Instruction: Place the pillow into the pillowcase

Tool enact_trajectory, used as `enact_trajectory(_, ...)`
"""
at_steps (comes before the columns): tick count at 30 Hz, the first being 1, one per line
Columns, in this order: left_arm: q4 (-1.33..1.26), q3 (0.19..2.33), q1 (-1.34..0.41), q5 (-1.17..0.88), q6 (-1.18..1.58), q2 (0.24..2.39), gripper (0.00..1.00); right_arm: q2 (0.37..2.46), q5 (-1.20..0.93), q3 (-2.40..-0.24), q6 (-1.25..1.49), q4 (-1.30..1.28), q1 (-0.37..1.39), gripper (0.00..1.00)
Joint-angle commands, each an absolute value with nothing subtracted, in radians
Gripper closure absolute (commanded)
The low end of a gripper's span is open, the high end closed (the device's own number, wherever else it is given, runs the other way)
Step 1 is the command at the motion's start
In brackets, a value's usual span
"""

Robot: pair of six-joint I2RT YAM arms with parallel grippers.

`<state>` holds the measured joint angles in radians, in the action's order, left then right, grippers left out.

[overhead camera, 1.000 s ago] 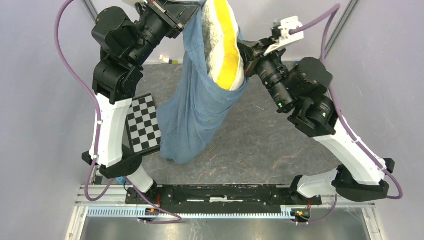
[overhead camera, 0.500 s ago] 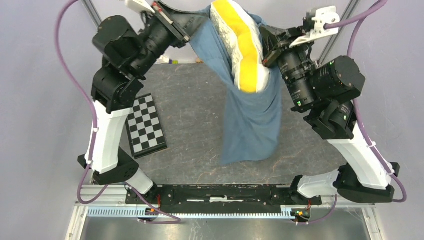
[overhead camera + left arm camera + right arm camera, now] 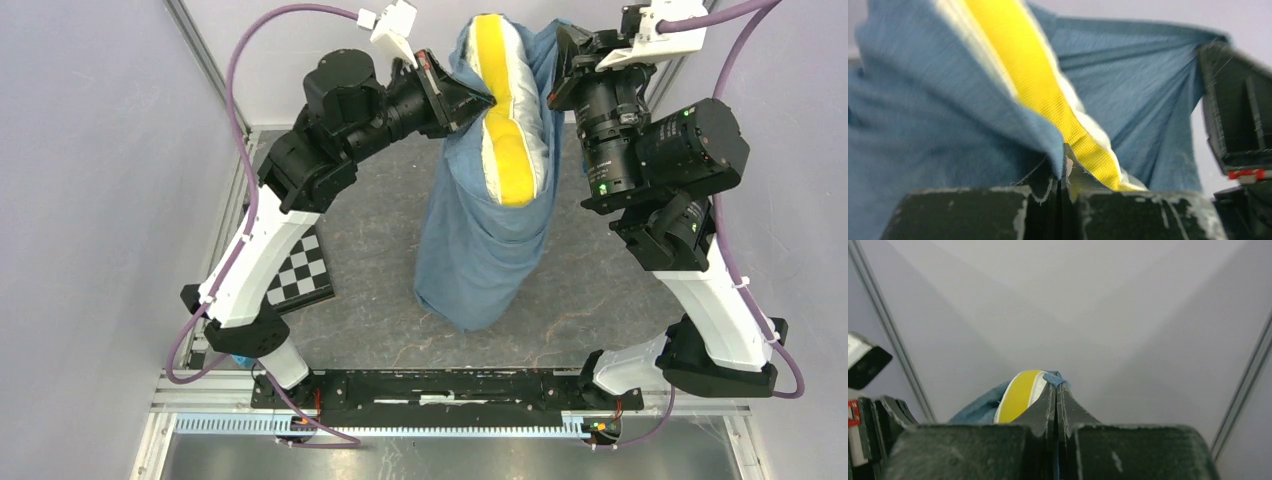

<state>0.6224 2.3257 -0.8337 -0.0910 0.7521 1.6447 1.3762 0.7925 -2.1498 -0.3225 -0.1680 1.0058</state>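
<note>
The dusty-blue pillowcase [image 3: 480, 250] hangs above the table, held up by both arms at its open mouth. The cream-white pillow [image 3: 505, 110] with its yellow band stands in that mouth, its lower part hidden inside the cloth. My left gripper [image 3: 488, 98] is shut on the left rim of the pillowcase [image 3: 938, 110], with the pillow's yellow band [image 3: 1048, 95] just beyond. My right gripper [image 3: 562, 60] is shut on the right rim, a blue fold of pillowcase [image 3: 1055, 378] pinched at its tips beside the pillow [image 3: 1020, 395].
A black-and-white checkerboard [image 3: 298, 270] lies flat on the dark table [image 3: 600, 290] at the left, partly under the left arm. Grey walls with metal posts [image 3: 205, 65] close in the sides. The arm bases sit on the rail [image 3: 440, 390] at the near edge.
Both arms have swung the hanging pillowcase and pillow a little to the right. The left arm has stretched far to the right, the grips unchanged.
</note>
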Motion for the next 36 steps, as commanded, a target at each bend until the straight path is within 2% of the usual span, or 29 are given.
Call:
enact_trajectory(1,0.677,2.587,-0.773,0.045,0.643,1.63,0.97,1.343,0.671,-2.16,-0.248,-0.108,1.006,1.0)
enact_trajectory(3,0.646,2.638,-0.654,0.037,0.725,1.64,0.97,1.341,0.64,-2.142,-0.214,-0.13,1.006,1.0)
enact_trajectory(5,0.584,2.559,-0.59,-0.024,0.795,1.619,0.97,1.335,0.703,-2.132,-0.266,-0.075,1.006,1.0)
enact_trajectory(8,0.575,2.476,-0.643,-0.198,0.779,1.639,0.97,1.354,0.723,-2.239,-0.368,-0.008,1.006,1.0)
enact_trajectory(10,0.588,2.39,-0.698,-0.214,0.729,1.631,0.97,1.355,0.707,-2.284,-0.404,0.06,1.006,1.0)
enact_trajectory(13,0.585,2.287,-0.744,-0.263,0.695,1.614,0.97,1.295,0.689,-2.2,-0.443,0.193,1.006,1.0)
enact_trajectory(16,0.708,2.399,-0.732,-0.176,0.628,1.637,0.97,1.318,0.663,-2.197,-0.42,0.179,1.006,1.0)
enact_trajectory(19,0.718,2.509,-0.577,-0.148,0.682,1.621,0.97,1.371,0.607,-2.234,-0.33,0.07,1.006,1.0)
enact_trajectory(21,0.667,2.499,-0.447,-0.145,0.771,1.579,0.97,1.372,0.583,-2.194,-0.275,0.036,1.006,1.0)
enact_trajectory(23,0.598,2.461,-0.4,-0.161,0.819,1.549,0.97,1.361,0.608,-2.141,-0.284,0.054,1.006,1.0)
enact_trajectory(26,0.531,2.414,-0.5,-0.315,0.832,1.544,0.97,1.382,0.727,-2.14,-0.428,0.14,1.005,1.0)
enact_trajectory(29,0.625,2.344,-0.777,-0.309,0.678,1.513,0.97,1.463,0.802,-2.229,-0.573,0.212,0.972,1.0)
enact_trajectory(32,0.604,2.19,-0.871,-0.293,0.674,1.424,0.97,1.514,0.786,-2.289,-0.556,0.196,0.925,1.0)
enact_trajectory(34,0.641,2.232,-0.871,-0.214,0.634,1.419,0.97,1.503,0.762,-2.263,-0.487,0.159,0.922,1.0)
enact_trajectory(36,0.749,2.415,-0.846,-0.094,0.583,1.487,0.97,1.471,0.704,-2.208,-0.379,0.107,0.923,1.0)
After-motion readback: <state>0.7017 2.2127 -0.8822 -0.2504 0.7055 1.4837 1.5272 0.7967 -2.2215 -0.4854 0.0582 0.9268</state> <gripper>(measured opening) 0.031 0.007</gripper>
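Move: Just past the left fingertips, about 4 cm to the right, level ahead and some 4 cm below, is the pillow's yellow-edged end, standing in the mouth of the pillowcase, whose rim both hands already pinch. From the right hand that end is about 7 cm to the left, 4 cm back and 8 cm below. The pillowcase's closed bottom hangs roughly 45 cm beneath the left hand and 13 cm nearer the base, level with it sideways. Shaking the hanging pillowcase by its rim, the left hand swings left, up and forward about 12 cm, comes back, swings out left and forward again, then sweeps back and right nearly 20 cm, turning some 30 degrees clockwise. The right hand rises and goes right about 8 cm, then eases forward and left; both keep their grip. ##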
